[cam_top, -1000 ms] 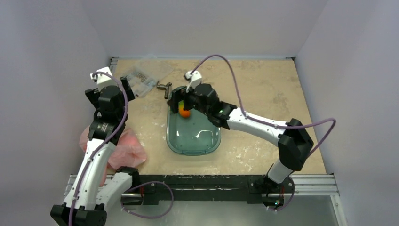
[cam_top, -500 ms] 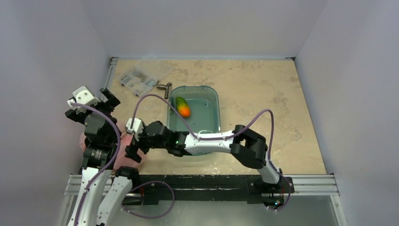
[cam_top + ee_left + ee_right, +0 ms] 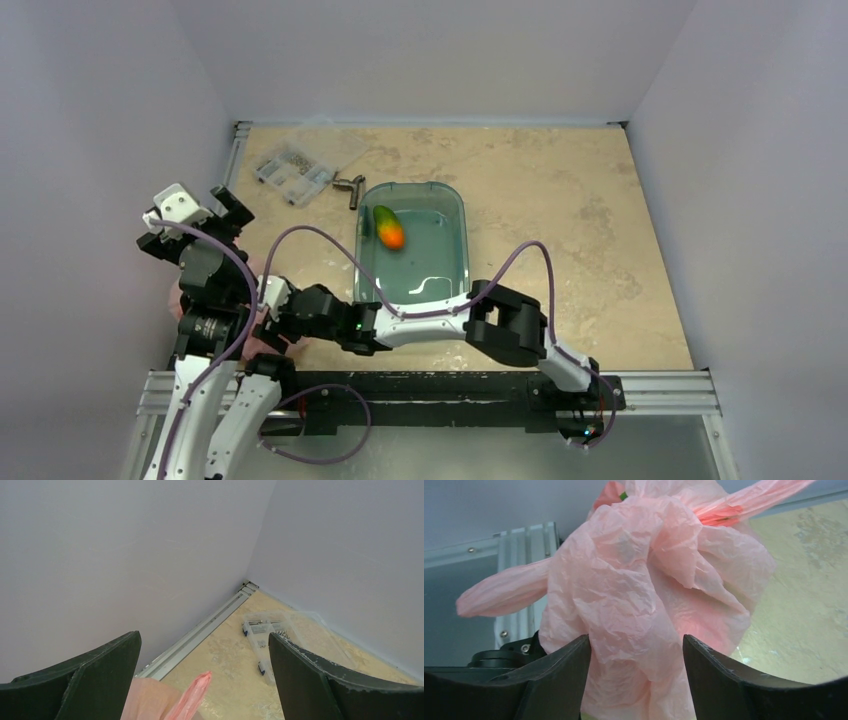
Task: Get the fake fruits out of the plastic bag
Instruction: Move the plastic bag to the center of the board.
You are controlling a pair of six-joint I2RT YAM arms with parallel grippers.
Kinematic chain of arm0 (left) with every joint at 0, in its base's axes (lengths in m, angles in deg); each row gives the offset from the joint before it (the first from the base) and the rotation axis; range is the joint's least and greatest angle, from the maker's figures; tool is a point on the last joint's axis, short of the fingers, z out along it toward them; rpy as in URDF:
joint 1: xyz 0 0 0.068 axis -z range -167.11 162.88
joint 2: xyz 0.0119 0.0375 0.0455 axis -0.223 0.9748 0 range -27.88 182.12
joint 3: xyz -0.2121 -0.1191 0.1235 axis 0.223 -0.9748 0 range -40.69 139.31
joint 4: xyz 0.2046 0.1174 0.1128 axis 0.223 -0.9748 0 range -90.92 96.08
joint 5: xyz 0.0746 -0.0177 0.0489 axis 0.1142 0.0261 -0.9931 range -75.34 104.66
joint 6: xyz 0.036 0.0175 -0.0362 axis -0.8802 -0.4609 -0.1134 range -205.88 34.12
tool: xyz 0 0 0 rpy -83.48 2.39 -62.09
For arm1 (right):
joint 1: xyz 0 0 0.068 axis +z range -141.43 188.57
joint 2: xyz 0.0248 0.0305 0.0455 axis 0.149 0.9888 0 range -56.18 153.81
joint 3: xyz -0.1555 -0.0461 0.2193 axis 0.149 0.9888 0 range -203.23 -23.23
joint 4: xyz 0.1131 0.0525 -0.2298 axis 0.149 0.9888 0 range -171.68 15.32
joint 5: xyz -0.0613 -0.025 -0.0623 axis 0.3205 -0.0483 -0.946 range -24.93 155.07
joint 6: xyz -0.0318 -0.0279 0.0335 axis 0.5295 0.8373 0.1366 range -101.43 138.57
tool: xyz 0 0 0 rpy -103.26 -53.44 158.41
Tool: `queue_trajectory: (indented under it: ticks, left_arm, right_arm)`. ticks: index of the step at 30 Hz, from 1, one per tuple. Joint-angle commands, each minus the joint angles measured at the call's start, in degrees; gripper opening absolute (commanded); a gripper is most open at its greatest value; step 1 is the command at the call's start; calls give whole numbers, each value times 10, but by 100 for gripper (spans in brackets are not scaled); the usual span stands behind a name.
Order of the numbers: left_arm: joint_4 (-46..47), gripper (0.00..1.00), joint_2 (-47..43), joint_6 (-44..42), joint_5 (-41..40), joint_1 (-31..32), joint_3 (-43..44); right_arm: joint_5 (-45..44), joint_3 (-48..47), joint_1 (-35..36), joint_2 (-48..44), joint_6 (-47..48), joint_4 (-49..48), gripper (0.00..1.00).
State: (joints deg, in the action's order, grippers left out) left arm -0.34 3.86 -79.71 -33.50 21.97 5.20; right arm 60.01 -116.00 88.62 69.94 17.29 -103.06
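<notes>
The pink plastic bag (image 3: 268, 344) lies crumpled at the table's near left, mostly hidden under both arms. In the right wrist view the bag (image 3: 644, 575) fills the frame, knotted, handles sticking out. A small reddish shape with a green bit (image 3: 611, 492) peeks out at its top; the other fruits are hidden inside. My right gripper (image 3: 263, 314) reaches across to the bag, its jaws open on either side of the bag's bulk (image 3: 636, 642). My left gripper (image 3: 195, 228) is raised above the bag, open and empty (image 3: 205, 640), with a bag handle (image 3: 192, 700) below it.
A teal tub (image 3: 455, 200) stands mid-table with a green-to-orange mango-like fruit (image 3: 388, 226) in it. A clear parts box (image 3: 293, 170) and a small metal fitting (image 3: 350, 186) lie at the back left. The box also shows in the left wrist view (image 3: 265, 635). The left wall is close.
My right arm left the mango-like fruit in the tub and swung left and down to the pink bag. My left arm pulled back and up to the left.
</notes>
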Motion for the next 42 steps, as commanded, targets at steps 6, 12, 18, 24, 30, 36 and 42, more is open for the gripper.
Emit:
queue_trajectory:
  ticks: [6, 12, 18, 24, 30, 36, 42]
  left_arm:
    - [20, 100, 19, -3, 19, 1, -4]
    - [18, 100, 31, 1, 47, 1, -1]
    - [7, 100, 51, 7, 67, 1, 9]
    - [-17, 100, 75, 26, 97, 1, 25]
    - [-57, 99, 108, 53, 169, 1, 49]
    - [-162, 100, 118, 110, 191, 25, 76]
    - [-408, 100, 79, 258, 183, 17, 97]
  right_arm:
    - [-97, 33, -2, -30, -8, -117, 19]
    - [-124, 62, -23, -46, -7, -137, 0]
    - [-112, 110, -70, -81, -30, -146, 0]
    - [-127, 173, -105, -129, -34, -153, 0]
    - [-137, 222, -106, -168, -32, -164, 0]
    - [-139, 230, -106, -179, -48, -146, 0]
    - [-132, 239, -106, -191, -69, -131, 0]
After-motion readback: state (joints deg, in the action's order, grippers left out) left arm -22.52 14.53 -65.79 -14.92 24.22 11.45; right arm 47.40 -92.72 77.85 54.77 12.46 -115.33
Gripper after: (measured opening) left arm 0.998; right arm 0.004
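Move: The plastic bag's bulk lies about 9 cm to the left of my right hand, some 3 cm farther out and 6 cm lower, its near side already between the closing fingers. The tray's middle is roughly 26 cm to that hand's right and 17 cm ahead, with the mango in it about 20 cm right and 22 cm ahead. From my left hand, the bag lies about 28 cm below and 6 cm back, sideways about level with it. I finish shutting my right fingers on the near side of the bag and haul it off the left edge, some 12 cm forward and 12 cm right towards the tray, swinging the fingers about 25 degrees clockwise, then keep the pinch. My left hand, wide open, goes forward about 6 cm, then right and down some 7 cm towards the bag, easing back at the end while its fingers tip down about 20 degrees. ##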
